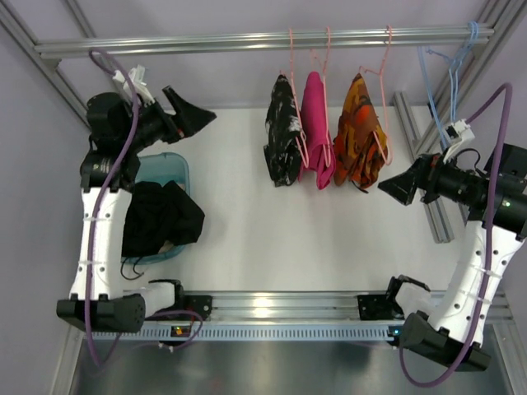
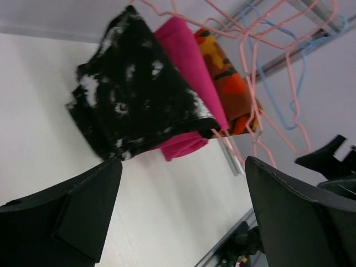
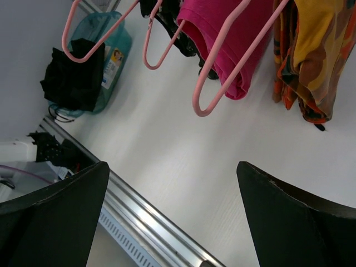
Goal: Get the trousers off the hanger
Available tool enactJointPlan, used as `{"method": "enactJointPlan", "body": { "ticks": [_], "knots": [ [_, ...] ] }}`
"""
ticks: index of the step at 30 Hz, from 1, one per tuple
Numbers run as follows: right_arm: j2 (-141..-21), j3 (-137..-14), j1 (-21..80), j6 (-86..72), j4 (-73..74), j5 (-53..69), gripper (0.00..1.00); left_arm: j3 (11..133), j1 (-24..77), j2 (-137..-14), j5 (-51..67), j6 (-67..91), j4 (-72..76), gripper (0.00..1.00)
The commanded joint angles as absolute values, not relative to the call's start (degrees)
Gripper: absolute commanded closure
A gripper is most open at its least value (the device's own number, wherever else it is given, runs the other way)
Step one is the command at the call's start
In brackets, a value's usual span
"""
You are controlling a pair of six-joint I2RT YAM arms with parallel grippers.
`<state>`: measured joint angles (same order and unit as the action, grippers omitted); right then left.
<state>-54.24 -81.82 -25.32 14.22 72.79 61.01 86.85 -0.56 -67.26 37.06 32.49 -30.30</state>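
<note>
The trousers, black with white speckles, hang folded over a pale-pink wire hanger on the top rail, leftmost of three garments. In the left wrist view the trousers fill the upper middle, ahead of my left gripper, whose jaws stand wide apart and hold nothing. From above, my left gripper is raised to the left of the trousers, well apart from them. My right gripper is open and empty at the right, pointing toward the garments. In its wrist view, the right gripper has a strip of the trousers at the top.
A magenta garment and an orange patterned one hang on pink hangers right of the trousers. Light-blue hangers hang at the rail's right end. A teal bin with black clothes stands at the left.
</note>
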Motion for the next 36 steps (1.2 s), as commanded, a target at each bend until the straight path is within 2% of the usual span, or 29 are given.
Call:
{"method": "enactJointPlan", "body": {
  "ticks": [1, 5, 10, 13, 19, 24, 36],
  "knots": [
    [-55.1, -84.3, -26.0, 6.5, 70.1, 62.7, 0.01, 87.6, 6.2, -68.8, 39.5, 43.0, -13.9, 0.02],
    [-56.4, -83.9, -26.0, 1.9, 68.2, 62.4, 0.01, 83.5, 11.8, -71.3, 38.5, 51.7, -1.6, 0.02],
    [-57.9, -83.5, -26.1, -5.0, 67.2, 62.2, 0.01, 80.0, 19.8, -75.0, 36.1, 59.1, 10.2, 0.19],
    [-58.1, -82.5, -26.1, -8.8, 67.2, 61.2, 0.01, 80.4, 23.4, -77.9, 33.9, 60.6, 11.4, 0.28],
    [-57.7, -81.3, -26.2, -13.7, 67.3, 58.9, 0.01, 80.1, 26.5, -82.6, 29.9, 66.7, 13.7, 0.3],
    [-57.5, -81.2, -26.1, -12.6, 67.7, 62.8, 0.01, 79.7, 27.7, -86.3, 31.4, 72.6, 20.3, 0.38],
    [-59.3, -80.2, -26.1, -8.3, 72.5, 69.5, 0.01, 78.0, 31.6, -91.8, 30.0, 76.8, 33.7, 0.39]
  ]
}}
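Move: The near end of the pink hanger carrying the black patterned trousers lies about 23 cm to the left hand's right, 1 cm ahead and 3 cm lower. Those trousers sit roughly 21 cm right, 6 cm ahead and 10 cm below; the magenta trousers are about 8 cm farther right of them, otherwise level with them. From the right hand, that hanger end is some 22 cm left, 8 cm ahead and 4 cm higher. The left hand sweeps some 24 cm right to the black trousers' hanger, turning about 40 degrees, fingers partly closing. ##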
